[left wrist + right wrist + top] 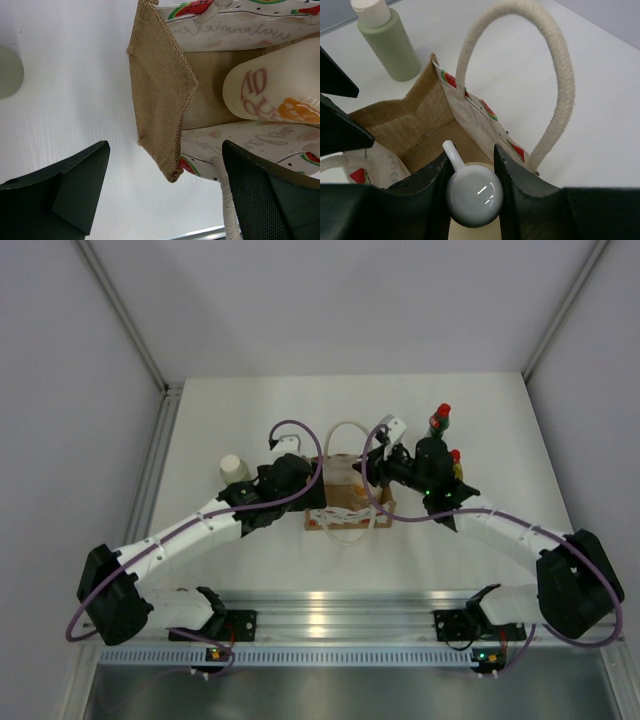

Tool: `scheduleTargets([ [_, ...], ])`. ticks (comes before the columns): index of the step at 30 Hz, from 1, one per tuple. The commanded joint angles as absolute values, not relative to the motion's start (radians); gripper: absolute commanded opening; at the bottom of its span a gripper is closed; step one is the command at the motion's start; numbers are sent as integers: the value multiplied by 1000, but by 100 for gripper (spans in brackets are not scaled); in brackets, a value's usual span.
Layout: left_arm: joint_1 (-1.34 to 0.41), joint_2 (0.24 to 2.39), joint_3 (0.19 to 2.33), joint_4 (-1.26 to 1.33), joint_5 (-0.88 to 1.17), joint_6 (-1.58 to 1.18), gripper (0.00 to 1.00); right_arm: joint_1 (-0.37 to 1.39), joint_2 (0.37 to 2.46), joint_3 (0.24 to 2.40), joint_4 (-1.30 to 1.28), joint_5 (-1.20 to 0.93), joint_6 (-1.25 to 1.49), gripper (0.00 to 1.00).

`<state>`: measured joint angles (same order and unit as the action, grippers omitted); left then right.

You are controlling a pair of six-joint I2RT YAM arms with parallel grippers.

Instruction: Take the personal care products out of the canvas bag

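The canvas bag (345, 516) stands mid-table with its rope handles (551, 75) up. Inside it is the cream bottle (280, 85). My right gripper (471, 160) reaches over the bag nearly level from the right and is shut on that bottle's white pump head (474, 196). My left gripper (166, 150) is open, its fingers (65, 185) straddling the bag's burlap end wall (160, 100) without touching it. The pale green bottle (390, 42) with a white cap stands on the table left of the bag (233, 468). The dark green bottle (440, 420) and the yellow bottle (455, 462), both red-capped, stand to the right.
White walls enclose the table on three sides. A metal rail (330, 612) with both arm bases runs along the near edge. The right arm lies close beside the two red-capped bottles.
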<state>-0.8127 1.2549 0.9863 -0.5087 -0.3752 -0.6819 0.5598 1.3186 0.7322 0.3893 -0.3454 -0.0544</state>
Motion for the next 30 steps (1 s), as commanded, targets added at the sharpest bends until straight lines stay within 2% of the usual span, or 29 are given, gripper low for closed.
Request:
scheduleTargets([
  [1,-815,1236,989,-488,-397,-695,98,552,1207,854,460,-374,-75,0],
  [14,-815,1247,1002,-486,-396,-703,98,552,1046,1058,210,-296,-57,0],
  [22,-815,1246,1009,-489,-384,-706,98,552,905,1118,36,-72,-25,0],
  [30,-815,1233,1022,-489,-374,-712,98,552,759,1003,-43,169,-26,0],
])
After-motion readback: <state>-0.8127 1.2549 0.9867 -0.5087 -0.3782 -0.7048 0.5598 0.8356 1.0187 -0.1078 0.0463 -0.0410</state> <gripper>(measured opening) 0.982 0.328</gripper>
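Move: The right gripper still holds the pump bottle by its neck, in the canvas bag's right side; the bag's middle lies about 4 cm left of that hand, level with it and 14 cm below. The side it is bound for is marked by the yellow bottle, roughly 20 cm right and 1 cm ahead, 13 cm down; the green bottle stands some 10 cm beyond that one and 2 cm left of it. From the idle left gripper, the yellow bottle is about 34 cm right, 7 cm ahead, 9 cm lower. Keep the right fingers pinched around the pump bottle's neck and lift it up out of the canvas bag, nearly straight for the first half, about 20 cm in all. As it gets high, swing it away to the right by some 10 cm, easing back a little, turning the wrist clockwise and tipping the fingers upward. ##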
